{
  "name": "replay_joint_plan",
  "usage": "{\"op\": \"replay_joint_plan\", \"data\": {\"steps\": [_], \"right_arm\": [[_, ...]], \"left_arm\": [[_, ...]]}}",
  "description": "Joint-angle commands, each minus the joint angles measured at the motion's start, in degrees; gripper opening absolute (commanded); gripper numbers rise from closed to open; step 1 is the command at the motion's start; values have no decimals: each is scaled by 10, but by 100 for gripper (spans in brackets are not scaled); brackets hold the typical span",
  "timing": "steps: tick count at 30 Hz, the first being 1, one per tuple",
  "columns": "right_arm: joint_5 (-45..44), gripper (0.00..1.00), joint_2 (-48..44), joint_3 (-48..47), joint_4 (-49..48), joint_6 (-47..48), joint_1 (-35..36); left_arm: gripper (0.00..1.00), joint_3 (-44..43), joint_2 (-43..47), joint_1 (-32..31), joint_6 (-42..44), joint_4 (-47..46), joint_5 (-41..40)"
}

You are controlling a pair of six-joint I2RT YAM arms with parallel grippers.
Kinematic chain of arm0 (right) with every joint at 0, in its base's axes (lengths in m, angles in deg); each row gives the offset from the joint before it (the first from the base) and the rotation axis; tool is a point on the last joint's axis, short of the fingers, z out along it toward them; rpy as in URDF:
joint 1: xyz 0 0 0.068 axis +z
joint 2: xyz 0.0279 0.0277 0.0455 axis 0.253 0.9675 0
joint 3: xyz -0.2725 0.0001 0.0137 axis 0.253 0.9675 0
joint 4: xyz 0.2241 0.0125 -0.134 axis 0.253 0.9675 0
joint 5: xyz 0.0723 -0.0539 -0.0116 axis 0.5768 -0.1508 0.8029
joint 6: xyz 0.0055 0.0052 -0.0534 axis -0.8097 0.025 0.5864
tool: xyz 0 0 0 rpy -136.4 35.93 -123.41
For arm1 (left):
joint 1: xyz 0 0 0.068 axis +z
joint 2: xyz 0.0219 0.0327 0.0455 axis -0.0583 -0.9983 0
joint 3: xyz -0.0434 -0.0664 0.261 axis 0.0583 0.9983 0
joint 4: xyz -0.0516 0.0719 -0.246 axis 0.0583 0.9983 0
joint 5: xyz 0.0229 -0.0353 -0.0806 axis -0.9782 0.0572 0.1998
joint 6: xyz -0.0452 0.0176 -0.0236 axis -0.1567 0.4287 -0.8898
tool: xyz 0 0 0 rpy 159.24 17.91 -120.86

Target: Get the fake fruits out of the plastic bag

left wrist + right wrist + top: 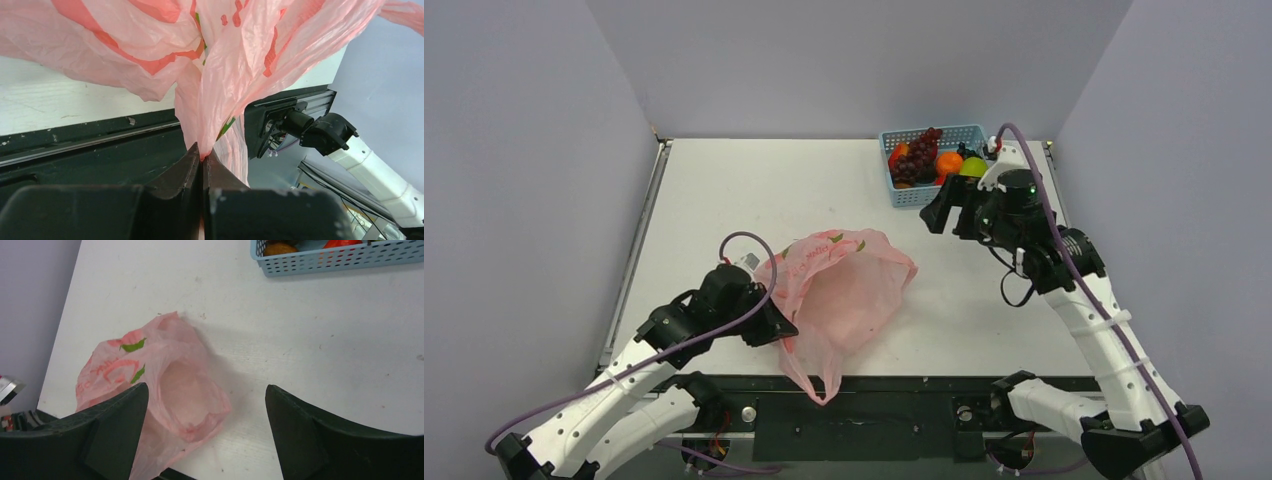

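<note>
The pink plastic bag (849, 285) lies crumpled at the middle of the table, one loop handle hanging over the front edge. My left gripper (779, 325) is shut on its left side; in the left wrist view a fold of the plastic bag (225, 65) is pinched between the closed tips of the left gripper (202, 154). My right gripper (946, 208) hovers open and holds nothing, to the right of the bag. From the right gripper (206, 386) I look down into the plastic bag (125, 365), whose gaping mouth shows only pink film. A dark red grape bunch (921, 152) and a yellow-green fruit (972, 167) lie in the basket.
The light blue mesh basket (914, 195) stands at the back right, just behind my right gripper, and also holds a round orange fruit (949, 162) and a red one (899, 155). Its front wall (325, 260) shows in the right wrist view. A black rail (904, 385) runs along the near edge.
</note>
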Motion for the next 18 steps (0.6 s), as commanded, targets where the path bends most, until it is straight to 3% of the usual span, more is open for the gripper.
{"op": "replay_joint_plan", "data": {"steps": [1,3,8,13,16,18], "right_arm": [[87,82,-44,24,59,13,3],[160,82,-58,32,69,34,30],[222,82,-89,30,81,51,142],[310,82,-62,60,70,23,255],[306,82,-22,92,54,21,285],[246,81,0,109,16,-7,299]], "left_arm": [[0,-4,-8,3,1,-54,13],[0,-3,-14,2,4,-60,15],[0,-3,-20,2,8,-69,17],[0,5,-17,2,2,-79,18],[0,5,-13,2,0,-78,17],[0,6,-10,2,-2,-75,16]]}}
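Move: The bag's hanging loop is some 25 cm back, 23 cm to the left and about 22 cm below my open right hand. The bag's body is about 6 cm back and 19 cm left of that hand, and the fruit basket is some 26 cm ahead and 5 cm right. From my left hand, which already grips the bag's rim, the loop hangs about 9 cm back, 7 cm right and a little lower. I swing my right hand back about 20 cm and some 10 cm left, away from the basket and towards the bag's near side and its hanging loop. The path stays nearly level, sinking only at the end. Meanwhile I turn that wrist about 50 degrees counter-clockwise and tip it down slightly, fingers staying wide open. My left hand keeps its pinch on the rim, easing a centimetre or so right and forward. ##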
